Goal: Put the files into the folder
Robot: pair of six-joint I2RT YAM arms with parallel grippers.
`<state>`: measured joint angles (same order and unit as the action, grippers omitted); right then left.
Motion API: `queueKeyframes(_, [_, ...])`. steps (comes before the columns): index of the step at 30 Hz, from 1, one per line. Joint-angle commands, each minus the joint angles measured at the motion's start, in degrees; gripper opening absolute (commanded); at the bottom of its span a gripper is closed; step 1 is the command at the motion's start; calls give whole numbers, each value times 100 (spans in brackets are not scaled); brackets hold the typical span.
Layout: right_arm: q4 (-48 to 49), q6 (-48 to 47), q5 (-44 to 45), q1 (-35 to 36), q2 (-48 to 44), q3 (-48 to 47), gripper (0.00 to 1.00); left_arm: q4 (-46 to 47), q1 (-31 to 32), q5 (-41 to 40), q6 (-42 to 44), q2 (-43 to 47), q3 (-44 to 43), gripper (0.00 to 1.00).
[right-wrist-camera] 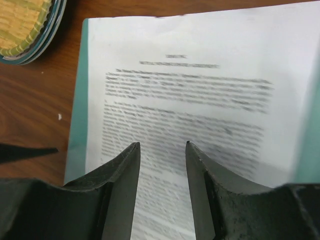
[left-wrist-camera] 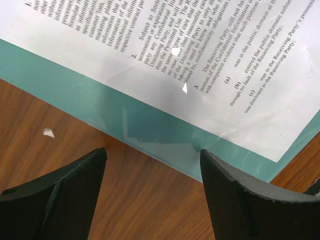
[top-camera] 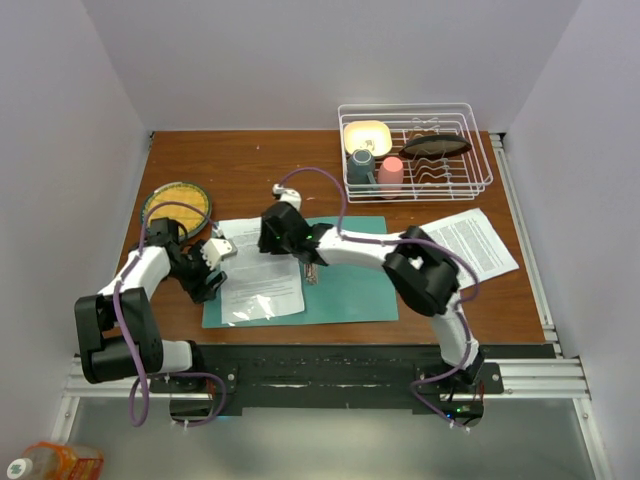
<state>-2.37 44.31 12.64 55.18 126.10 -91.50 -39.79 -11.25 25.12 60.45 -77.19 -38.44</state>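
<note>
The teal folder (top-camera: 345,290) lies open and flat on the wooden table. One printed white file (top-camera: 262,280) rests on its left leaf, and a second file (top-camera: 478,243) lies on the bare table to the right. My left gripper (top-camera: 215,255) is open at the folder's left edge. In the left wrist view its gripper (left-wrist-camera: 152,155) is over wood, just short of the folder (left-wrist-camera: 125,112) and the file (left-wrist-camera: 200,60). My right gripper (top-camera: 280,230) hovers open over the file's far end. Nothing sits between its jaws (right-wrist-camera: 162,145), and the file (right-wrist-camera: 200,85) lies below them.
A white wire dish rack (top-camera: 470,180) with cups and bowls stands at the back right. A round plate with a yellow woven mat (top-camera: 177,205) sits at the back left, close to the left arm. The same plate (right-wrist-camera: 25,25) shows in the right wrist view.
</note>
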Motion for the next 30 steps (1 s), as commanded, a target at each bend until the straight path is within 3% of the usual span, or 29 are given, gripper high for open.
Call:
queueKeyframes(1, [-9, -125, 475, -227, -1558, 1507, 46, -47, -97, -7, -24, 64, -209, 81])
queueKeyframes(6, [211, -55, 371, -455, -2002, 2409, 46, 15, -193, -183, 116, 11, -15, 80])
queueKeyframes(15, [131, -467, -77, -912, -1378, 1592, 47, -328, -370, -429, 600, -68, -51, 79])
queueKeyframes(30, [1256, -556, -1870, -1396, -991, 1802, 41, 200, -370, -333, 477, -508, 284, 76])
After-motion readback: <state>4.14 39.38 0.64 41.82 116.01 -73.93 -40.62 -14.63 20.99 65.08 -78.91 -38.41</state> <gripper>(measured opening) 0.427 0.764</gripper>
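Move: The file already lies in the folder's left half, its middle about 8 cm back from the right hand, level sideways and 3 cm below. At the same height, the metal clip is about 8 cm back and 13 cm to that hand's right, while the pie sits some 9 cm ahead and 23 cm to its left. From the left hand, the file's middle is roughly 5 cm ahead, 14 cm right and 1 cm below. Right hand arcs about 11 cm right towards the file's far right corner, rising then sinking; left edges 2.5 cm left. ##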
